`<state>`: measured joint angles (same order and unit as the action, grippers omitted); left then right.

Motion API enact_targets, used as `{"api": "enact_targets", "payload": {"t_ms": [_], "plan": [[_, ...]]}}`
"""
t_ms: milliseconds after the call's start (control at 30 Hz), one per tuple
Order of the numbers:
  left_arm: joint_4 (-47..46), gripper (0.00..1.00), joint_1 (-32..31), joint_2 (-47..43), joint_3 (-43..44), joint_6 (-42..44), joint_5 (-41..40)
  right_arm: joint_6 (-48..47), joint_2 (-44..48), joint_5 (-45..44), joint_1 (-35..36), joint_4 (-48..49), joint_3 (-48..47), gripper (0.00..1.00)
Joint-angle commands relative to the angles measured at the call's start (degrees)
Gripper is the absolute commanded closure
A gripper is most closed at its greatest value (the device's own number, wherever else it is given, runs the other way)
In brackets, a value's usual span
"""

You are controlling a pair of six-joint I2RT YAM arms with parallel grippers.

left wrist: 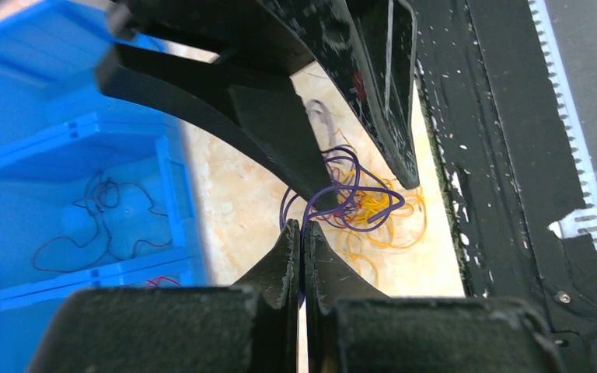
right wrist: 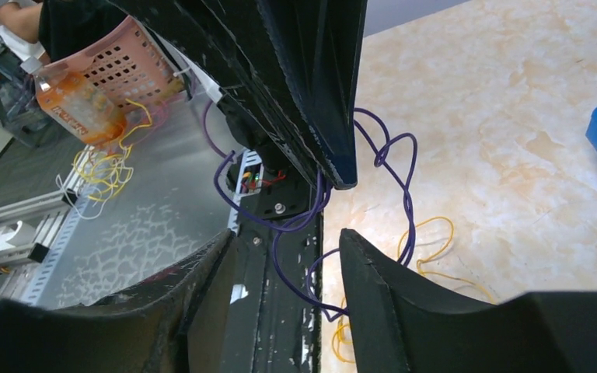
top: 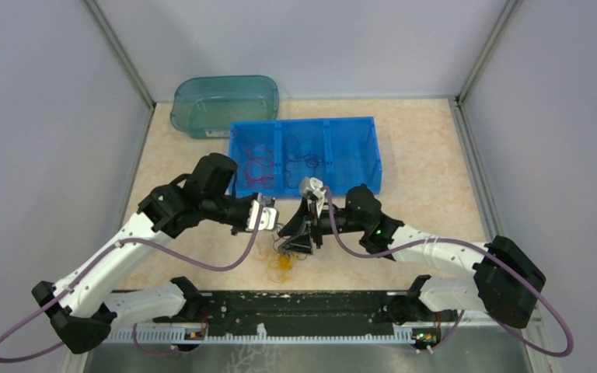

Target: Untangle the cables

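Observation:
A small clump of cables lies on the marble table between the arms, with purple strands (top: pixel 289 245) over yellow ones (top: pixel 283 263). My left gripper (left wrist: pixel 301 225) is shut on a purple cable (left wrist: pixel 350 194) that loops above the yellow cables (left wrist: pixel 381 221). My right gripper (right wrist: pixel 288 235) is open, and a loop of the purple cable (right wrist: pixel 280 233) hangs between its fingers without being pinched. From above, the left gripper (top: pixel 268 219) and right gripper (top: pixel 301 233) nearly touch over the clump. More yellow cable (right wrist: pixel 435 233) lies on the table below.
A blue divided bin (top: pixel 357 128) behind the grippers holds a red cable (top: pixel 255 167) and a dark cable (top: pixel 305 159) in separate compartments. A teal tub (top: pixel 225 105) stands at the back left. A black strip (top: pixel 295 307) runs along the near edge.

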<state>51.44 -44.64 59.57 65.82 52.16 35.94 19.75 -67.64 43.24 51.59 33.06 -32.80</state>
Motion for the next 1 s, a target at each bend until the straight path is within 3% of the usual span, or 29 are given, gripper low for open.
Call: {"api": "enact_targets", "payload": {"t_ms": [0, 100, 133, 167, 200, 233, 333, 433, 700, 967], "plan": [[-1.57, 1.00, -0.22, 0.74, 4.84, -0.20, -0.50, -0.36, -0.16, -1.41, -0.11, 3.98, -3.28, 0.56], [-2.30, 0.96, -0.27, 1.27, 6.18, -0.38, -0.81, -1.64, 1.67, -9.43, -0.31, 4.50, -2.85, 0.78], [-3.15, 0.87, -0.27, 1.33, 6.23, -0.82, -1.43, -2.31, 2.51, -12.62, -0.47, 4.96, -2.58, 0.88], [-4.29, 0.69, -0.27, 1.36, 6.15, -1.21, -2.34, -3.37, 3.16, -15.90, -0.54, 4.50, -2.77, 0.99], [-5.84, 0.52, -0.27, 1.32, 5.91, -2.03, -3.56, -4.33, 3.70, -19.16, -0.64, 3.38, -3.31, 1.00], [-7.63, 0.42, -0.19, 1.15, 5.70, -2.88, -5.17, -5.36, 3.82, -21.85, -0.93, 2.54, -3.94, 1.00], [-13.60, 0.18, -0.19, 0.54, 5.85, -4.22, -9.53, -7.24, 3.12, -26.09, -3.09, 0.82, -6.00, 1.00], [-15.17, 0.01, -0.18, 0.30, 7.56, -4.64, -12.39, -7.72, 1.28, -28.04, -6.88, 0.33, -8.01, 1.00], [-12.43, 0.00, -0.09, -1.08, 9.56, -5.00, -16.26, -12.76, -8.31, -30.99, -11.90, -1.37, -16.52, 1.00], [-9.10, 0.00, -0.09, -2.54, 9.37, -8.21, -18.44, -19.46, -20.87, -40.77, -13.67, -5.36, -25.41, 1.00]]}}
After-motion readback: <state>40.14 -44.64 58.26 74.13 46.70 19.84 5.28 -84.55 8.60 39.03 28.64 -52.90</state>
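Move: The right hand, half open and pointing left, has the purple cable about 1 cm ahead and 1 cm to its left, level with it. From this same hand the blue box's middle compartment lies some 27 cm ahead, 5 cm right and 20 cm down, and the cable pile about 22 cm below, roughly 1 cm ahead and 1 cm right. The left hand still pinches the purple cable; the stretch to hand over lies about 2 cm under its fingertips. The right fingers shut on the purple cable just below the left fingertips while the left hand lifts and opens wide to let go of it, drawing clear about 9 cm up and 6 cm forward with a tilt of the wrist. The right hand then carries the pinched cable some 24 cm forward to over the blue box, rising about 5 cm on the way and sinking again towards the end, its wrist turning about 45 degrees clockwise so the fingers swing from pointing left to forward-left. ##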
